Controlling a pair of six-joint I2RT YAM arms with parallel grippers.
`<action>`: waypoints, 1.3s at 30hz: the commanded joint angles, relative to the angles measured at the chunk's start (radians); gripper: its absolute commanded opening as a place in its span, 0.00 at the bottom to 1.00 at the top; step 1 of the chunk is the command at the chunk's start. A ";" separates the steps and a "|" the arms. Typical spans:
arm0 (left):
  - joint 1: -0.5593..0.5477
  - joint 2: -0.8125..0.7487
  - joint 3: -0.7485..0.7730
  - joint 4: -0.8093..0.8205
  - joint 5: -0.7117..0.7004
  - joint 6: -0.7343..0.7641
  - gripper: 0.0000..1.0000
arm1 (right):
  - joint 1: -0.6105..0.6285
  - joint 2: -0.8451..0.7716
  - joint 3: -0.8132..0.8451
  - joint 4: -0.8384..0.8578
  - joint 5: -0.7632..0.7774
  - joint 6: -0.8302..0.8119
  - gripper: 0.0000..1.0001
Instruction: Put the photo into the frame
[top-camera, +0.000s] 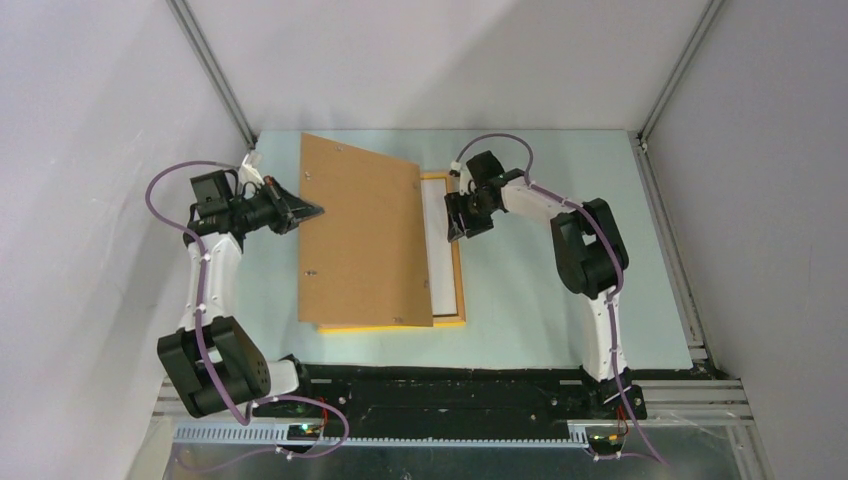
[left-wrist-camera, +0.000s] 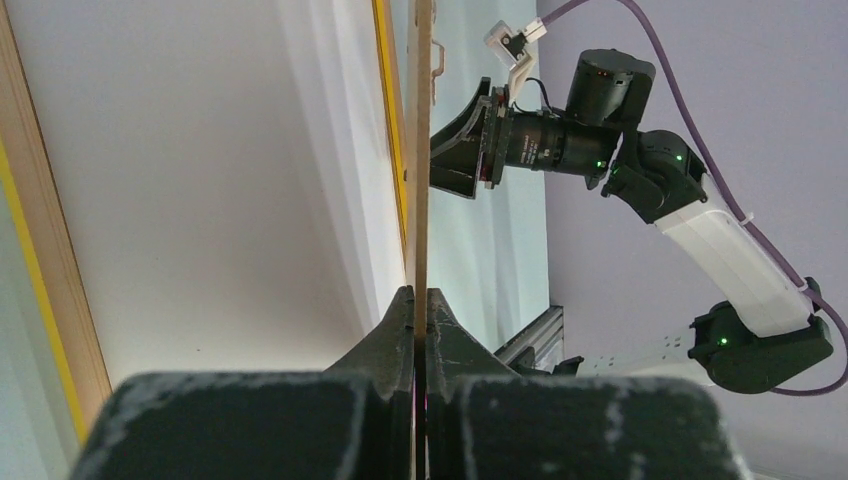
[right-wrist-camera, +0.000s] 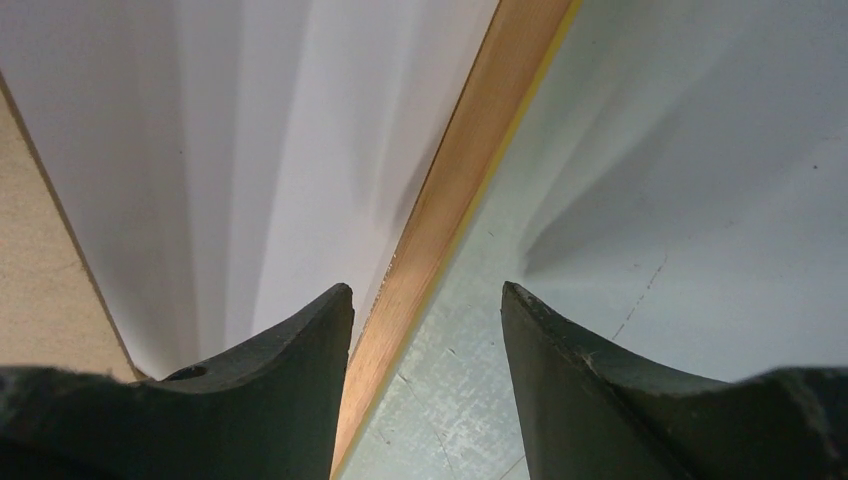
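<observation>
The yellow-orange frame (top-camera: 400, 325) lies flat on the table. A white sheet (top-camera: 442, 250) fills its opening, and I cannot tell whether it is the photo; no printed side shows. A brown backing board (top-camera: 365, 235) is tilted up over the frame's left part. My left gripper (top-camera: 315, 211) is shut on the board's left edge (left-wrist-camera: 421, 200), pinching it between both fingers. My right gripper (right-wrist-camera: 425, 295) hovers open over the frame's right rail (right-wrist-camera: 450, 200). One of its fingertips (right-wrist-camera: 335, 305) is above the white sheet, the other above the table.
The pale green table (top-camera: 560, 330) is walled by grey panels at the back and both sides. In the left wrist view the right arm (left-wrist-camera: 600, 150) reaches in from the far side of the board. A black rail (top-camera: 440, 385) runs along the near edge.
</observation>
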 joint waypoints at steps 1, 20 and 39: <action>0.011 0.001 0.051 0.040 0.079 -0.029 0.00 | 0.025 0.028 0.056 -0.013 0.046 0.001 0.60; 0.007 0.043 0.045 0.165 0.078 -0.074 0.00 | 0.039 0.002 -0.002 -0.003 0.112 -0.001 0.20; -0.177 0.052 -0.176 0.712 -0.015 -0.422 0.00 | 0.032 -0.151 -0.178 0.076 0.278 0.026 0.00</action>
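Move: The right gripper's open fingers straddle the frame's right rail: it lies level with the hand point fore and aft, about 1 cm to its left and 2 cm below. The backing board's middle is some 16 cm left of this hand, 4 cm back and 12 cm up. For the left gripper, which holds that board by its left edge, the frame's middle is about 5 cm ahead, 11 cm right and 21 cm below. Settle the right gripper about 1 cm down and slightly left, close its fingers on the frame's right rail, and keep that pinch while dragging the rail some 3.5 cm right and a little back. Keep the backing board pinched in the left gripper; carry it forward about 3.5 cm over the frame, then swing right about 4.5 cm with a slight wrist tilt. ##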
